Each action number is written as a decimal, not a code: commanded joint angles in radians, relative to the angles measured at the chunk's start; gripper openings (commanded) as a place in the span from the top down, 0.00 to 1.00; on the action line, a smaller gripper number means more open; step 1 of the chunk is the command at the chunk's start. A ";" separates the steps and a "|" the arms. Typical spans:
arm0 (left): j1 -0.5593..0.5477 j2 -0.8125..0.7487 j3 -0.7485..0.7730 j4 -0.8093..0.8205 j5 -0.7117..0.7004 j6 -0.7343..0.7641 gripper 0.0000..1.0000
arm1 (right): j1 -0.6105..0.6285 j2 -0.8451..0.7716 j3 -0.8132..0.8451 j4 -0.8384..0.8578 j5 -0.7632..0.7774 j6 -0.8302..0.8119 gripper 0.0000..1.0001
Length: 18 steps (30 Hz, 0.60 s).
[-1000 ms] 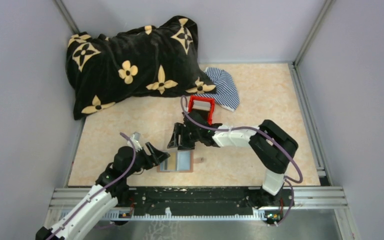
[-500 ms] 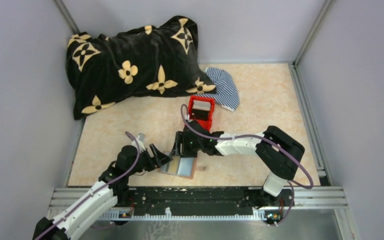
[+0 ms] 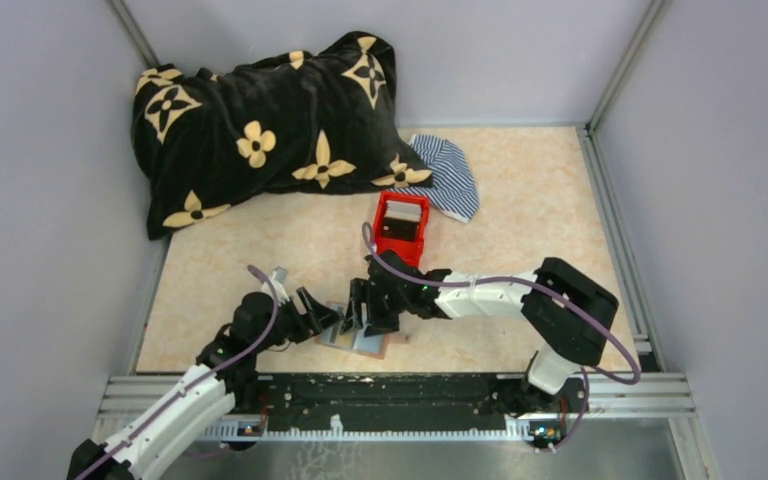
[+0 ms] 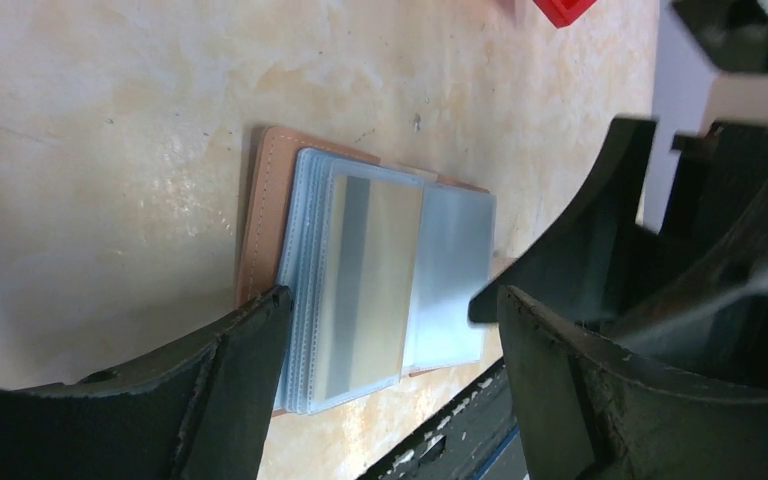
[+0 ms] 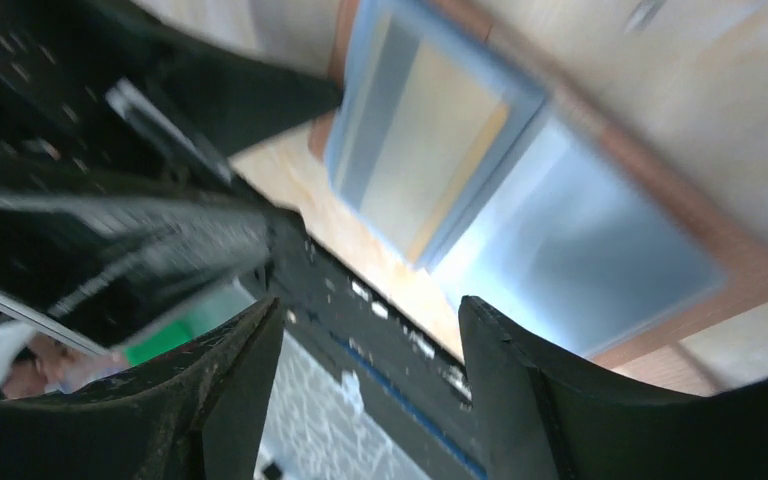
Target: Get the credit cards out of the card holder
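The card holder (image 4: 260,200) lies open on the table near the front edge, brown leather with clear sleeves. A grey and tan credit card (image 4: 365,270) sits in the top sleeve, and a light blue one (image 4: 450,280) lies beside it. My left gripper (image 4: 392,300) is partly closed on the holder's left half, holding it between its fingers. My right gripper (image 5: 370,310) is open over the holder's near edge, empty; the card holder (image 5: 740,280) and the sleeved credit card (image 5: 430,170) lie beyond it. In the top view both grippers, left (image 3: 328,315) and right (image 3: 362,318), crowd over the card holder (image 3: 372,343).
A red open-top box (image 3: 400,228) stands just behind the right gripper. A black flowered pillow (image 3: 260,120) and a striped cloth (image 3: 450,175) lie at the back. The metal front rail (image 3: 400,385) runs close below the holder.
My right gripper has come toward the front edge, from behind the holder to over it, and opened a little wider. The holder has turned slightly. The left gripper has barely moved.
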 commanded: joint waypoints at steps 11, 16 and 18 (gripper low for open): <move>0.003 0.006 0.028 -0.051 -0.063 0.038 0.18 | 0.066 0.166 -0.006 0.190 -0.182 0.080 0.32; 0.003 -0.077 0.047 -0.138 -0.090 0.047 0.18 | 0.034 0.199 -0.035 0.214 -0.146 0.096 0.32; 0.003 -0.100 0.049 -0.157 -0.105 0.052 0.18 | 0.025 0.181 -0.032 0.171 -0.118 0.071 0.32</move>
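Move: The open card holder's middle lies about 2 cm back of the right hand, roughly 1 cm to its left and some 4 cm below. The left gripper is level with the right hand, about 6 cm to its left. The red box stands some 20 cm ahead of the right hand and 9 cm to its right. From the left hand, the card holder's middle lies about 5 cm right, 2 cm back and 3 cm below. Fingers open, the right hand draws back about 5 cm, then sinks 3 cm towards the card holder's near edge. ##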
